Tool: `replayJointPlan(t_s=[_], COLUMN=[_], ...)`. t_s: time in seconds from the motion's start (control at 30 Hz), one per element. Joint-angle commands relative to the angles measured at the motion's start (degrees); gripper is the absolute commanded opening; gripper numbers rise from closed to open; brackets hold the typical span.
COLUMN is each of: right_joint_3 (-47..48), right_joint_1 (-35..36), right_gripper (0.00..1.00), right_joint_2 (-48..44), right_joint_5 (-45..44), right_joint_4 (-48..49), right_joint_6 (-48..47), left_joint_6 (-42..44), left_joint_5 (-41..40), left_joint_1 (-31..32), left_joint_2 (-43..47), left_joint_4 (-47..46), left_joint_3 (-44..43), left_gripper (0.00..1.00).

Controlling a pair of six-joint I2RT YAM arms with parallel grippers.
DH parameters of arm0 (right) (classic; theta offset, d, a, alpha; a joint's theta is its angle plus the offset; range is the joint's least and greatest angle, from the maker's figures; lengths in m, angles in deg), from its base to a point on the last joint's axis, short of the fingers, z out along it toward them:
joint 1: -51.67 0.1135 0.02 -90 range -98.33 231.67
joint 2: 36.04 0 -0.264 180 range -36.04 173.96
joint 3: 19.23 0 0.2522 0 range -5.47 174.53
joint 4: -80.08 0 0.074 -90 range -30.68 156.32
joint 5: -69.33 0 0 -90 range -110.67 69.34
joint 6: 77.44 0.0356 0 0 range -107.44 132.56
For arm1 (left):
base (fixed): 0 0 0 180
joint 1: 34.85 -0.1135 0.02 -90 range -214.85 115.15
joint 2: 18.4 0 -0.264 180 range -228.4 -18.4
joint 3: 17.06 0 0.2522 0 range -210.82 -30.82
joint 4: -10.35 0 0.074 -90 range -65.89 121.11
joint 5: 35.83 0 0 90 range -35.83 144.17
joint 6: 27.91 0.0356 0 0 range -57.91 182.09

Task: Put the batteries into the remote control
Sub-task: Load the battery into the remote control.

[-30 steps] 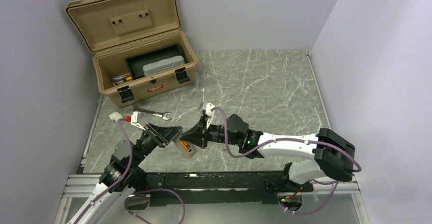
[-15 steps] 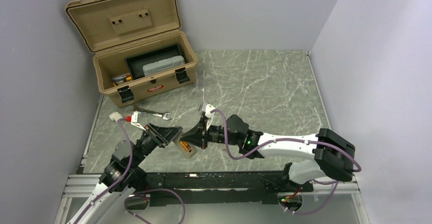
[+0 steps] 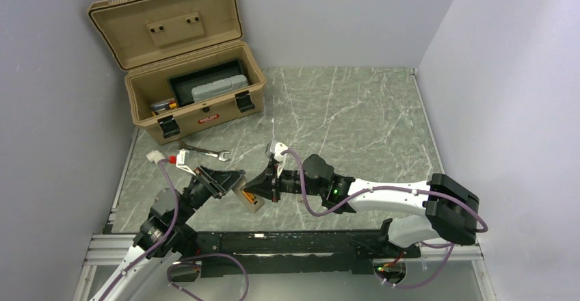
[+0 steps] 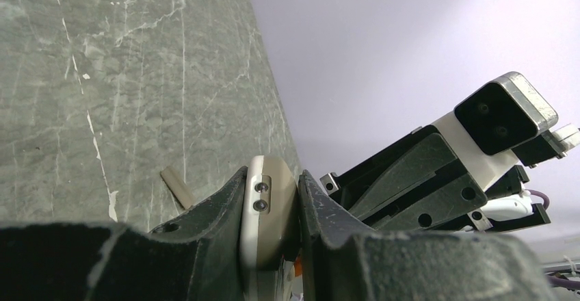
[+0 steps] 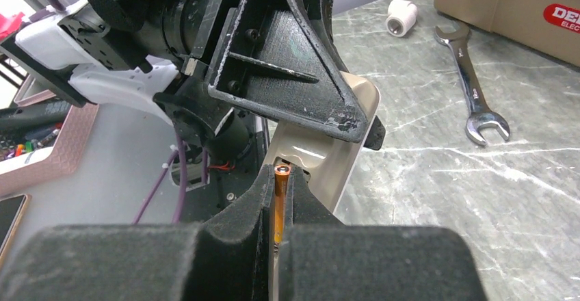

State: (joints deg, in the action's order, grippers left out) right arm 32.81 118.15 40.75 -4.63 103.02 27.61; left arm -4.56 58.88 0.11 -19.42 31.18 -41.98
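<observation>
My left gripper point(image 4: 272, 178) is shut on the remote control point(image 4: 263, 212), clamping its white and greyish edges and holding it tilted above the table near the front edge point(image 3: 250, 199). My right gripper point(image 5: 278, 172) is shut on a slim orange battery point(image 5: 278, 202), whose silver tip pokes out between the foam pads. That tip sits right at the remote control's greyish back point(image 5: 338, 161), by its recess. In the top view the right gripper point(image 3: 254, 190) meets the left gripper point(image 3: 234, 185) over the remote. Other batteries are in view.
An open tan toolbox point(image 3: 195, 106) stands at the back left with a grey case inside. A wrench point(image 3: 205, 152), a small white block point(image 3: 156, 156) and a red-capped piece point(image 3: 179, 158) lie in front of it. A small beige strip point(image 4: 176, 186) lies on the marble.
The right gripper has edged a little lower and toward the remote with the battery. The left gripper and remote have barely moved.
</observation>
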Motion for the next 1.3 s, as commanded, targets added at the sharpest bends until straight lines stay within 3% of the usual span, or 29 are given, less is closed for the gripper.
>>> replayJointPlan(t_s=[0.0, 0.33, 0.43, 0.73, 1.0, 1.27], right_joint_3=[1.5, 1.4, 1.6, 3.8, 4.4, 7.7], right_joint_1=[0.0, 0.1, 0.1, 0.1, 0.1, -0.3], right_gripper=[0.0, 0.01, 0.15, 0.35, 0.45, 0.51], right_joint_2=[-0.7, -1.2, -1.4, -0.9, -3.3, -9.8], right_joint_5=[1.0, -0.2, -1.2, -1.8, -3.7, -3.9], right_joint_4=[-3.8, -5.0, -5.4, -6.6, -8.3, -17.9], right_joint_6=[-2.3, -2.9, -3.5, -5.3, -7.1, -13.2], left_joint_6=[-0.9, -0.9, -0.8, -0.9, -0.7, 0.1], left_joint_5=[0.5, -0.1, 0.0, 0.4, 1.1, 3.7], left_joint_1=[-0.1, -0.1, -0.1, -0.1, -0.1, -0.1], left_joint_2=[0.0, 0.8, 0.9, 0.3, 0.1, -0.7], left_joint_4=[-5.0, -3.3, -3.3, -4.5, -4.7, -5.0], left_joint_3=[-1.4, -1.6, -1.7, -1.2, -1.2, -1.6], left_gripper=[0.0, 0.0, 0.0, 0.0, 0.0, 0.0])
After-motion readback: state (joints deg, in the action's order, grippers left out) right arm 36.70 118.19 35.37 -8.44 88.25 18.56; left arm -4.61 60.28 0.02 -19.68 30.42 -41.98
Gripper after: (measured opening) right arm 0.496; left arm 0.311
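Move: Just under the right fingertips, which still pinch the orange battery, is the remote's open compartment, its middle about 2 cm back and 1 cm below that hand. From the left hand, which grips the remote's far end, the compartment is some 5 cm back, 4 cm right and 1 cm lower. About 19 cm below the right hand lie the wrench, 12 cm ahead and 16 cm left, and the grey cover, 6 cm back and 15 cm right. Bearing down about 1 cm with the still-closed right fingertips, the hand works the battery down into the compartment while the left hand keeps its grip on the remote and gives about half a centimetre downward. The right fingers then open to half, letting go of the battery; the hand shifts about 1.5 cm forward, then backs off right and rises, rolling and tipping slightly fingers-down. The left hand comes back up. ##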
